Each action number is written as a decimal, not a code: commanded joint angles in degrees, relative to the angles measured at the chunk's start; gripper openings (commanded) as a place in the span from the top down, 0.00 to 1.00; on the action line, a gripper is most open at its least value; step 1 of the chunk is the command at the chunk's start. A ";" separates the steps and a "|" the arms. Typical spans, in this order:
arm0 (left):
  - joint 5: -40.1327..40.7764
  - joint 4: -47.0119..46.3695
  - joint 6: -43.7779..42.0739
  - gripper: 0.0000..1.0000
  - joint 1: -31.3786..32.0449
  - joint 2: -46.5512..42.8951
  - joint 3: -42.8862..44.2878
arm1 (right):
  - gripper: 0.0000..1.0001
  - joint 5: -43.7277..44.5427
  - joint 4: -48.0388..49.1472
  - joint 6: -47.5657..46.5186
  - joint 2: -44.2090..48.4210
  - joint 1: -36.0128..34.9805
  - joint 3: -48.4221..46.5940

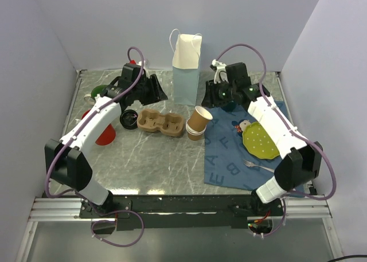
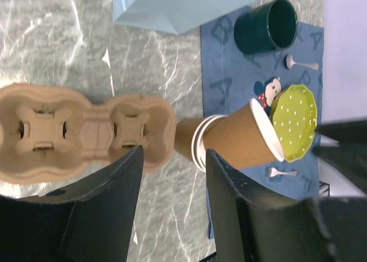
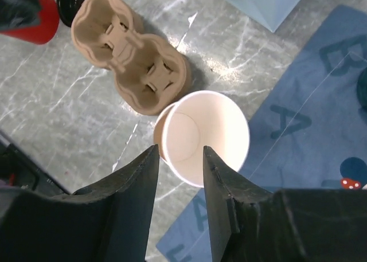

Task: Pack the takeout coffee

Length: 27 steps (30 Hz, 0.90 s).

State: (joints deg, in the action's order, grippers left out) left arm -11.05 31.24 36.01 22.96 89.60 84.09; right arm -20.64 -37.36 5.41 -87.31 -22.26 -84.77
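Observation:
The takeout coffee cup (image 1: pixel 198 122) is tan kraft paper, open-topped and cream-white inside. It leans in a short stack of like cups at the blue mat's left edge. Its black lid (image 1: pixel 129 120) lies apart, left of the brown pulp carrier (image 1: pixel 160 123). My left gripper (image 1: pixel 153 90) hovers behind the carrier, open and holding nothing. Its wrist view shows the carrier (image 2: pixel 86 133) and tilted cup (image 2: pixel 241 141) beyond the fingers (image 2: pixel 117 199). My right gripper (image 1: pixel 211 96) hangs behind the cup, open and holding nothing. It looks down into the cup (image 3: pixel 209 130).
A pale blue paper bag (image 1: pixel 186 70) stands upright at the back centre. A dark green mug (image 2: pixel 266 26), a lime plate (image 1: pixel 259 140) and a fork (image 1: pixel 258 166) sit on the blue mat (image 1: pixel 226 161). A red cup (image 1: pixel 104 136) is at the left.

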 commanded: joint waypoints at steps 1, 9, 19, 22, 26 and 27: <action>-1.34 -1.01 -0.15 0.47 0.15 -3.56 -1.48 | 0.55 -12.98 -5.16 -3.82 -3.91 1.08 -5.48; -0.73 -0.57 -0.15 0.46 0.15 -3.73 -1.83 | 0.55 -16.10 -6.58 -4.88 -9.10 0.99 -7.42; -0.47 0.31 -0.59 0.47 0.15 -3.12 -0.34 | 0.81 -15.22 -6.41 -6.90 -11.13 0.73 -7.43; 0.59 0.75 -0.59 0.47 0.16 -3.64 0.45 | 0.96 -15.30 -6.67 -7.17 -10.60 0.73 -8.56; 1.73 0.75 2.04 0.48 0.24 -5.83 1.34 | 1.00 -12.33 -11.57 -7.69 -10.60 0.73 -15.57; 1.91 0.23 3.70 0.48 0.24 -6.54 1.07 | 1.00 -11.18 -12.81 -7.78 -10.60 0.64 -16.99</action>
State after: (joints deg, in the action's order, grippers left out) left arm -10.52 32.29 36.47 22.96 87.66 82.63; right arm -34.65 -46.48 -1.15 -97.91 -21.15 -93.25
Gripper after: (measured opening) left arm 0.525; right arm 0.011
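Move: Just under the right hand's open fingers is the top paper cup, leaning in its stack with the mouth towards the robot's right, its middle some 8 cm below and 2 cm to the left. The lower cups stand about 4 cm left, 2 cm back and 14 cm below; the cup tray about 19 cm left, 3 cm ahead; the paper bag roughly 16 cm ahead, 9 cm left. From the left hand the top cup is about 16 cm right, 3 cm back and 8 cm below. Sinking about 4 cm and slipping some 2.5 cm left, the right hand brings its open fingers to the rim of the top paper cup, turning counter-clockwise and tipping steeper by about 10 degrees each. There it stops, closes fully and pinches the rim wall on its back-left side, then starts back up by 1–2 cm with the grip kept. ##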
